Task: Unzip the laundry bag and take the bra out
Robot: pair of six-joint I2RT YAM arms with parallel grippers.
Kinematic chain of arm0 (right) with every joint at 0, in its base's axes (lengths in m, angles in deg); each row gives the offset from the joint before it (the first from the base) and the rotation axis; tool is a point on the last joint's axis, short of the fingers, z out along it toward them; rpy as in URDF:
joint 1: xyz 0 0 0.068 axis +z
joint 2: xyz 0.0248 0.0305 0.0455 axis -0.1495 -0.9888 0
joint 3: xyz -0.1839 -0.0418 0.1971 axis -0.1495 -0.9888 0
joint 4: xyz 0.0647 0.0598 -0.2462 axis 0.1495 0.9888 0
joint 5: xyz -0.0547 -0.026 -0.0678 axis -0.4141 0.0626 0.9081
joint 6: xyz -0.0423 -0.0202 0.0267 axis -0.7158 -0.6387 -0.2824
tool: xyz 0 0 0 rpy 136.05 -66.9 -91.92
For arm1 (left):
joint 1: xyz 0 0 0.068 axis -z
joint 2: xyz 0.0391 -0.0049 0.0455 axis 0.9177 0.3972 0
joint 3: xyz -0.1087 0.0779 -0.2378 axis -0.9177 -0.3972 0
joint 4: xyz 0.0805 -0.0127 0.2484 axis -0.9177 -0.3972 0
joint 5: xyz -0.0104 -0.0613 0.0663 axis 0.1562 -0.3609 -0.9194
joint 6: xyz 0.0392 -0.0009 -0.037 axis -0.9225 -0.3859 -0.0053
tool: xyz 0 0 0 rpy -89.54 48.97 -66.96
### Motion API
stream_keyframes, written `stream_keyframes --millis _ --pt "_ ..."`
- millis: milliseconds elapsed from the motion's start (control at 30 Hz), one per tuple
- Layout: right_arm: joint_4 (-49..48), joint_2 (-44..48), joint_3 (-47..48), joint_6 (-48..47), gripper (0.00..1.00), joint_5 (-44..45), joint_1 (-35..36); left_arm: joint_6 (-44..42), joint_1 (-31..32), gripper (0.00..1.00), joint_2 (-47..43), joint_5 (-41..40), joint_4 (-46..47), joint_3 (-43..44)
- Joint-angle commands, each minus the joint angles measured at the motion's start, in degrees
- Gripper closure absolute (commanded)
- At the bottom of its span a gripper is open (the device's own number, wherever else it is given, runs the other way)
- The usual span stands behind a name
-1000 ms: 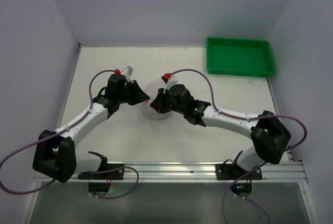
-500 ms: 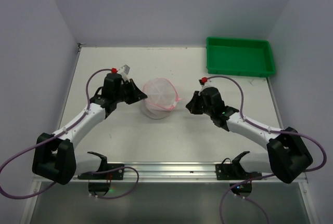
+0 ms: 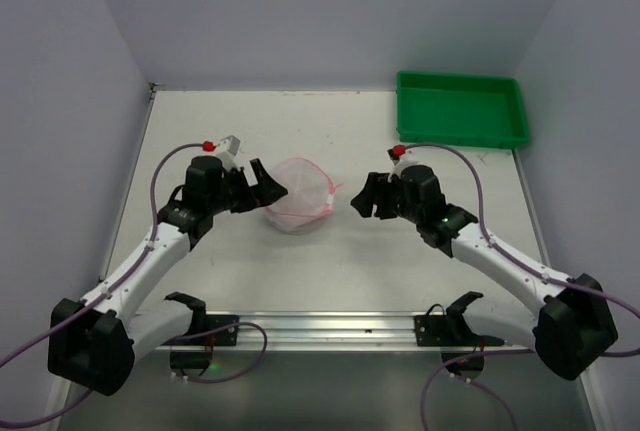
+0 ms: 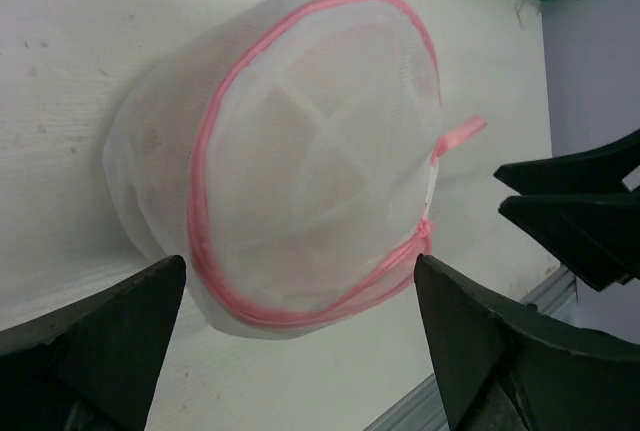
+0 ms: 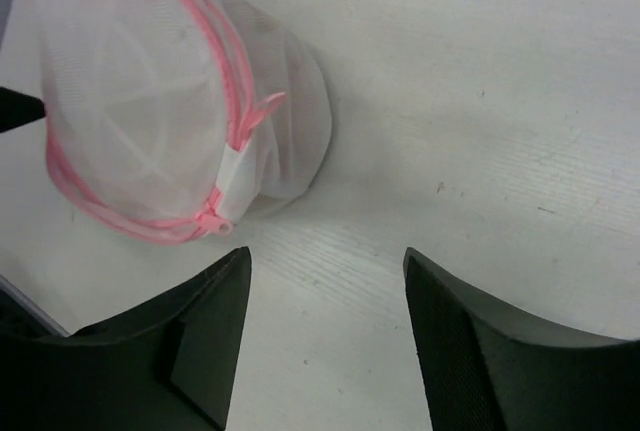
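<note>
The laundry bag point(image 3: 298, 196) lies on the table between both arms, a round white mesh pouch with pink zipper trim point(image 4: 205, 201). It rests tilted, one round face toward my left gripper. Its zipper slider point(image 5: 215, 219) and a pink tab point(image 5: 262, 109) face the right gripper. The bra is not plainly seen; only a faint pale pink mass shows through the mesh point(image 4: 300, 151). My left gripper point(image 3: 268, 187) is open, its jaws spread wide just short of the bag point(image 4: 298, 273). My right gripper point(image 3: 362, 199) is open and empty, a short way right of the bag point(image 5: 325, 256).
A green tray point(image 3: 460, 109) stands at the back right corner. Purple walls close in the table on three sides. A metal rail point(image 3: 330, 326) runs along the near edge by the arm bases.
Both grippers have opened and let go of the bag. The right arm has drawn back to the right, the left slightly back. The bag now lies free between them.
</note>
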Motion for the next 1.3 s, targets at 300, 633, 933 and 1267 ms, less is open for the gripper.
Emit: stream_keyframes --millis 300,633,933,1267 --pt "2.53 14.48 0.30 -3.39 0.15 -3.50 0.27 -19.61 -0.09 0.00 10.84 -5.43 -9.44 23.00" --pt "1.31 15.98 -2.60 -4.01 0.12 -4.12 0.27 -19.18 0.70 0.22 22.63 5.92 -7.51 26.80" --pt "-0.54 14.93 -3.48 -3.48 0.11 -5.08 0.36 -20.14 1.58 0.61 19.13 4.95 -7.42 25.91" --pt "-1.33 13.79 -3.74 -3.04 0.11 -6.40 0.36 -21.03 1.93 0.87 16.49 7.15 -7.68 26.00"
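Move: The laundry bag's middle lies about 4 cm ahead of the open left hand, 6 cm to its right and 7 cm below; its far-left rim is some 5 cm ahead, 3 cm right and 2 cm below. The zip end is about 2 cm back, 11 cm right and 5 cm below. From the right hand the bag's middle is about 12 cm left, 3 cm ahead and 6 cm below. Left hand arcs 8 cm forward, pinches the bag's far-left rim and lifts 3 cm; right rises, opening further. ##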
